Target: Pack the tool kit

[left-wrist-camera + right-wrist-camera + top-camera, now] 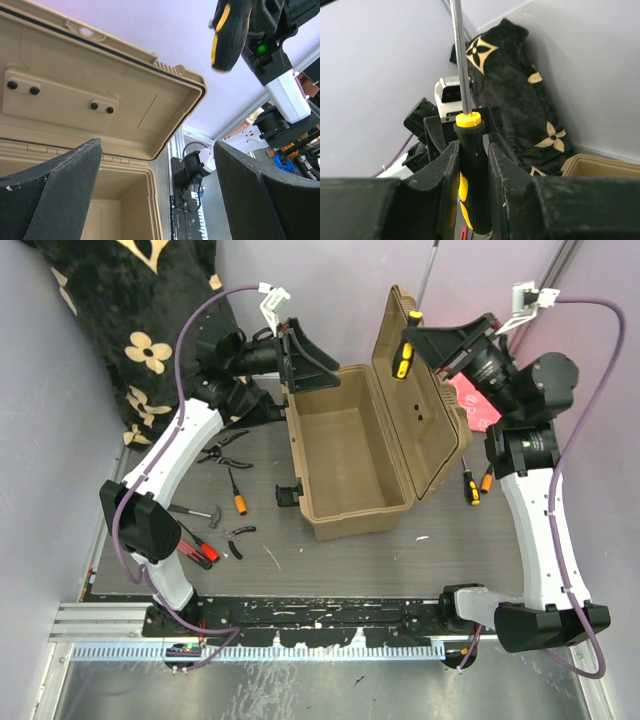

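Observation:
The tan toolbox stands open mid-table, its lid raised on the right. Above the lid, my right gripper is shut on a black-and-yellow screwdriver. In the right wrist view the handle is clamped between the jaws of the right gripper, with the shaft pointing up. My left gripper hangs open at the box's back-left corner with nothing in it. In the left wrist view the left gripper's wide-apart fingers frame the lid and the box's inside.
Left of the box lie pliers, an orange-handled screwdriver, a hammer, a red-handled tool and small pliers. Two screwdrivers lie to its right. The pink cloth is behind the lid. The black floral blanket hangs back left.

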You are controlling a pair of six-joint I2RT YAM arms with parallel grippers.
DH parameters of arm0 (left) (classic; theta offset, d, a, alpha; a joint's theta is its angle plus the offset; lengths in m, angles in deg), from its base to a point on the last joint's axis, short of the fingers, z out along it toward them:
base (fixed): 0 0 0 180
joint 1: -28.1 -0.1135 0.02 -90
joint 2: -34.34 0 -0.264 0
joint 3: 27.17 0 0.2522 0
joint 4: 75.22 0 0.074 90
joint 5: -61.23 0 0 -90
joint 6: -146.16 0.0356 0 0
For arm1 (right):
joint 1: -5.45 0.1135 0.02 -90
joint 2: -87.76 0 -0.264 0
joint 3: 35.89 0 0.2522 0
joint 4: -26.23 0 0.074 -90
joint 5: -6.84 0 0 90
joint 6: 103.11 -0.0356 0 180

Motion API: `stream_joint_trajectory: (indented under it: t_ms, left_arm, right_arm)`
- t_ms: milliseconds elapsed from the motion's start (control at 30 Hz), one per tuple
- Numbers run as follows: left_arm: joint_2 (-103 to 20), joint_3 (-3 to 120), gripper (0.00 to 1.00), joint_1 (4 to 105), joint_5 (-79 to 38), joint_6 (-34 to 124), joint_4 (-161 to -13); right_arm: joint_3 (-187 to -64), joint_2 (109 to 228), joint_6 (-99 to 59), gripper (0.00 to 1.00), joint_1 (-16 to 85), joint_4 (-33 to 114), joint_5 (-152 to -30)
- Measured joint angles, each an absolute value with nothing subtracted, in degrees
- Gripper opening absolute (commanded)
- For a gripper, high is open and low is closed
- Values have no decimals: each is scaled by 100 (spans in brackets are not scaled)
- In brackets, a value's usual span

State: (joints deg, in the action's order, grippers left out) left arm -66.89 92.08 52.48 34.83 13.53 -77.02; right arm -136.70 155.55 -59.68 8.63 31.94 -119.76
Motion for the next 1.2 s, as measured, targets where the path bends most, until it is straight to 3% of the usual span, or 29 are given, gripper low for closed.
stream_joint_trajectory:
  t_ms: [367,833,900,967,1100,1200]
  left_arm:
    - [-6767,9453,76,5657,3249,1405,-7660]
    - [-6765,9230,66,5814,2986,1521,-7676]
    - [-6765,9210,59,5847,2969,1521,-7676]
    - [-6765,9208,45,5880,2958,1513,-7676]
    - [-6765,9208,2,5928,2943,1493,-7671]
    - [-6765,9189,0,5933,2932,1473,-7667]
  right_arm:
    - [-13530,15843,-5181,1,1903,3587,-11289]
    - [-13430,16070,-4737,1,2553,3876,-10865]
    - [-13401,16070,-4726,1,2574,3873,-10844]
    - [-13364,16070,-4724,1,2601,3871,-10817]
    - [-13298,16075,-4724,1,2623,3873,-10767]
    - [-13296,16077,-4661,1,2625,3873,-10728]
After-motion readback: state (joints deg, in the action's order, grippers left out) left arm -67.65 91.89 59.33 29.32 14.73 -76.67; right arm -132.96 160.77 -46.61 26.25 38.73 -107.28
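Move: The yellow-black screwdriver's handle, held upright in the right gripper, is roughly 13 cm to the left hand's right, 5 cm back and 9 cm higher. From the right hand, the open left gripper waits about 13 cm left, 5 cm ahead and 10 cm below. The tool box lies some 5 cm ahead, 4 cm right and 34 cm below the left hand; its raised lid is about 20 cm right, 7 cm ahead and 20 cm below that hand. Leftward and down, about 8 cm each way and a little forward, the right hand brings the screwdriver above the open box to the left gripper, tilting some 10 degrees and keeping its grip. The left hand eases roughly 4 cm right and 2 cm back to meet it, then closes its wide-open fingers and firmly pinches the handle's lower half, below the right fingers. ##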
